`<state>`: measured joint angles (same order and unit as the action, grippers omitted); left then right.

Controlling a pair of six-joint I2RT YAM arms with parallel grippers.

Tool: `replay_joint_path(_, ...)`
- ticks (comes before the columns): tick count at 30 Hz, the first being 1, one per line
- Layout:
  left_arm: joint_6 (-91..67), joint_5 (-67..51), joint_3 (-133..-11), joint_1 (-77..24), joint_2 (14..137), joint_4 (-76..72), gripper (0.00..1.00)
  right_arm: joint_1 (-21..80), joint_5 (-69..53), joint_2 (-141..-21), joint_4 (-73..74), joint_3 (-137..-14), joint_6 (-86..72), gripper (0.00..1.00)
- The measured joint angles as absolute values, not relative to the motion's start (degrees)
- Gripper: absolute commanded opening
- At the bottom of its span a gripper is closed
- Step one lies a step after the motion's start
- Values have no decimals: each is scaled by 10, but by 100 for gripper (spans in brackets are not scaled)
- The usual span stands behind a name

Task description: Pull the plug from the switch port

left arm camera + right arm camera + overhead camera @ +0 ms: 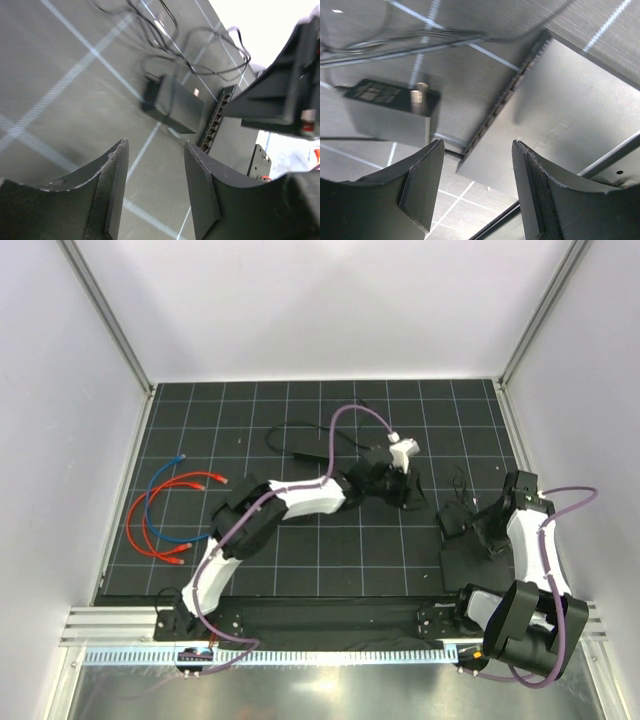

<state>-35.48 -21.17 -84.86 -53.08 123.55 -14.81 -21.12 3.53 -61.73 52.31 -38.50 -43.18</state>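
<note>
The switch (560,110) is a flat matte-black box near the mat's right front corner (472,568), with its row of sockets (507,97) facing the back. The plug is out of view; the sockets that show hold nothing. My right gripper (477,150) hangs open just above the switch's socket edge (482,532), with nothing between its fingers. My left gripper (156,150) is also open and empty. It sits low over the mat at centre (408,494), pointing right toward the switch (231,135), a short way off.
A small black power brick (390,107) with a thin black cord lies just behind the sockets (175,102). Red and blue cables (165,520) lie loose at the mat's left. Another black cord loops at the back (300,440). The mat's front edge and frame run close by (615,155).
</note>
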Motion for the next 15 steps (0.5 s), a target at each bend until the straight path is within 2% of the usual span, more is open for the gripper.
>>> replay_joint_path(11,-366,-127,-950,-609,1335,-80,51,-202,21,-607,526,-448,-383,61)
replay_joint_path(15,-372,-108,-977,-613,1353,-67,47,-170,11,-593,526,-458,-360,61)
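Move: The power adapter lies about 11 cm to the right of my left hand, 5 cm nearer my base and some 9 cm below it. From my right hand it is roughly 6 cm ahead, 6 cm to the left and 4 cm lower. The flat ported box lies about 16 cm back and 16 cm right of my left hand; the black cord's loose coil is some 4 cm ahead and 12 cm right of it, both at table height. I sink my left hand about 6 cm while carrying it 5 to 6 cm right and some 3 cm back, towards the power adapter, slowing as it gets low beside it, fingers half open. Meanwhile I lift my right hand about 5 cm and send it some 3 cm forward from above the ported box, its wrist swinging round counter-clockwise, fingers open and empty. ##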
